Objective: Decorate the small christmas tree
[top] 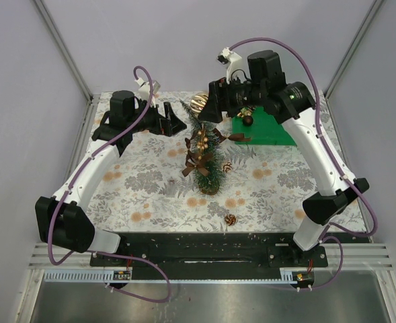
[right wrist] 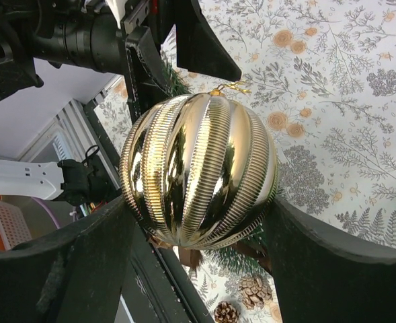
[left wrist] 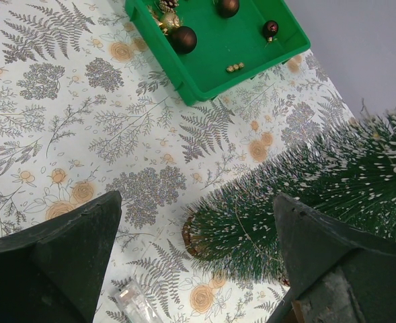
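The small christmas tree [top: 205, 160] stands mid-table on its wood disc base [top: 209, 188], with brown bows and gold sprigs on it. My right gripper [top: 208, 106] is shut on a ribbed gold ball ornament [top: 199, 103], holding it just above the treetop. In the right wrist view the ball [right wrist: 201, 171] fills the gap between the fingers [right wrist: 56, 269], its gold hanging loop on top. My left gripper [top: 176, 124] is open and empty, just left of the tree's upper part. Its wrist view shows the tree [left wrist: 319, 195] beyond the open gripper [left wrist: 198, 269].
A green tray [top: 268, 131] with dark brown baubles [left wrist: 183, 39] sits back right of the tree. Pinecones lie on the patterned cloth beside the tree [top: 227, 167] and near the front edge [top: 230, 219]. A small clear plastic piece [left wrist: 134, 303] lies under the left gripper.
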Action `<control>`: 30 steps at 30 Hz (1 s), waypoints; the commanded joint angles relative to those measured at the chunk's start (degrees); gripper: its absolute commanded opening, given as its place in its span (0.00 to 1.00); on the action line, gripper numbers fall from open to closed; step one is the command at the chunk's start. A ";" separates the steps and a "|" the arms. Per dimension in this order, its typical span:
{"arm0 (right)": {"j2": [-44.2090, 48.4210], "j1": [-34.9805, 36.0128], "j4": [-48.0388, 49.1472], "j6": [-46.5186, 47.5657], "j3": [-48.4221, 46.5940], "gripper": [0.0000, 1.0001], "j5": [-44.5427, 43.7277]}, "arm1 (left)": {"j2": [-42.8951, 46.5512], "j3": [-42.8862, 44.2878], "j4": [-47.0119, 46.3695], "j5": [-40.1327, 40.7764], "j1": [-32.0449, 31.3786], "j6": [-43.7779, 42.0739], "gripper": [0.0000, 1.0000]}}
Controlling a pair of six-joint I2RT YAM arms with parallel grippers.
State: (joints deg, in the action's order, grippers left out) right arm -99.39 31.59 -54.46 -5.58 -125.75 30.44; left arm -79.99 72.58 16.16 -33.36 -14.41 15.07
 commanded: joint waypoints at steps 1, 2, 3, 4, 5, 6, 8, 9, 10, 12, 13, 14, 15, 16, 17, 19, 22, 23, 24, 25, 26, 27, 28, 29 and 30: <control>4.20 -0.74 3.65 0.75 3.32 0.66 -0.82 | 1.67 0.11 -3.16 -0.74 -0.18 0.66 0.98; 4.64 -0.92 4.09 0.75 3.84 0.66 -0.90 | 1.76 0.11 -3.07 -0.65 -0.18 0.58 0.98; 5.00 -1.27 4.62 0.40 3.94 0.66 -0.90 | 1.76 0.02 -3.07 -0.65 -0.18 0.57 0.98; 5.26 -1.62 5.14 -0.04 4.11 0.66 -0.90 | 1.76 0.02 -3.07 -0.82 -0.18 0.49 0.98; 5.52 -2.06 5.76 -0.39 4.03 0.65 -0.64 | 1.85 -0.07 -2.98 -0.74 -0.18 0.49 0.98; 5.61 -2.50 6.98 -0.91 4.03 0.65 -0.21 | 1.85 -0.07 -2.98 -0.82 -0.18 0.57 0.98; 5.88 -3.64 9.88 -2.75 3.94 0.64 1.63 | 1.85 0.37 -3.07 -0.91 -0.18 0.84 0.98; 5.88 -4.08 11.38 -4.07 3.76 0.63 2.51 | 1.68 0.63 -3.15 -1.09 -0.26 1.10 0.98; 5.62 -4.61 12.52 -4.95 3.07 0.63 4.26 | 1.50 0.81 -3.16 -1.00 -0.26 1.28 0.98; 4.30 -4.96 13.58 -6.36 0.70 0.62 6.47 | 1.15 1.43 -3.16 -0.91 -0.52 1.37 0.98; 3.08 -5.05 13.50 -7.15 -0.71 0.62 8.13 | 0.89 1.78 -3.16 -0.91 -0.79 1.45 0.98; 2.11 -5.05 13.41 -7.68 -2.29 0.62 9.80 | 0.71 2.21 -3.16 -0.65 -0.88 1.45 0.98; 1.06 -5.05 13.24 -8.21 -3.87 0.62 11.04 | 0.45 2.57 -3.16 -0.65 -1.14 1.45 0.98; -0.26 -5.05 12.54 -8.65 -5.28 0.61 12.27 | 0.10 2.92 -3.16 -0.39 -1.14 1.45 0.98; -1.67 -5.05 12.18 -8.91 -6.86 0.61 13.41 | 0.01 3.18 -3.24 -0.30 -1.32 1.45 0.98; -3.43 -5.05 10.87 -9.18 -9.50 0.60 15.17 | -0.61 3.62 -3.51 -0.38 -1.41 1.63 0.98; -4.49 -4.88 10.34 -9.36 -10.74 0.59 15.62 | -1.05 4.50 -3.77 -0.47 -1.67 1.54 0.98; -4.58 -4.88 10.16 -9.10 -10.83 0.59 15.53 | -1.22 4.77 -3.77 -0.47 -1.67 1.54 0.97; -4.75 -4.88 9.64 -9.18 -10.83 0.60 15.44 | -1.40 5.03 -3.68 -0.47 -1.67 1.45 0.97; -4.93 -4.88 9.20 -9.09 -10.83 0.60 15.44 | -1.66 5.38 -3.77 -0.56 -1.67 1.45 0.97; -5.19 -4.88 8.84 -8.92 -11.00 0.60 15.44 | -2.01 5.64 -3.77 -0.47 -1.76 1.45 0.97; -5.46 -4.88 8.06 -8.83 -11.18 0.60 15.36 | -2.10 5.91 -3.77 -0.56 -1.76 1.63 0.97; -5.72 -4.88 7.53 -8.57 -11.53 0.60 15.27 | -2.37 6.26 -3.94 -0.65 -1.84 1.72 0.97; -5.90 -4.88 6.83 -8.30 -11.62 0.60 15.18 | -2.46 6.52 -4.12 -0.65 -1.93 1.89 0.97; -6.07 -4.88 6.30 -8.13 -11.71 0.60 14.92 | -2.54 6.61 -4.04 -0.74 -2.02 1.89 0.97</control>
State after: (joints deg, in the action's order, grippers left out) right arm -105.01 26.50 -46.44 -13.93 -134.61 44.25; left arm -82.11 75.83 15.31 -33.39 -15.99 16.25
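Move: Just to the left of the right hand's gripped gold bauble, the tip of the christmas tree sits about 6 cm to the hand's left and some 3 cm lower. The gold berries lie about 6 cm back, 1 cm right and 10 cm down; the brown ribbon end is roughly 12 cm right, 4 cm back and 11 cm down. From the open left hand the tip is about 3 cm right, 4 cm back and 9 cm above. Lifting the gold bauble higher beside the treetop, the right hand edges a little right and forward, then climbs about 7 cm from its start while swinging back left, its left-pointing fingers tipping up some 15 degrees. It then sinks about 2 cm, keeping its grip. The left hand stays open and creeps 1 to 2 cm right and up beside the tree. ##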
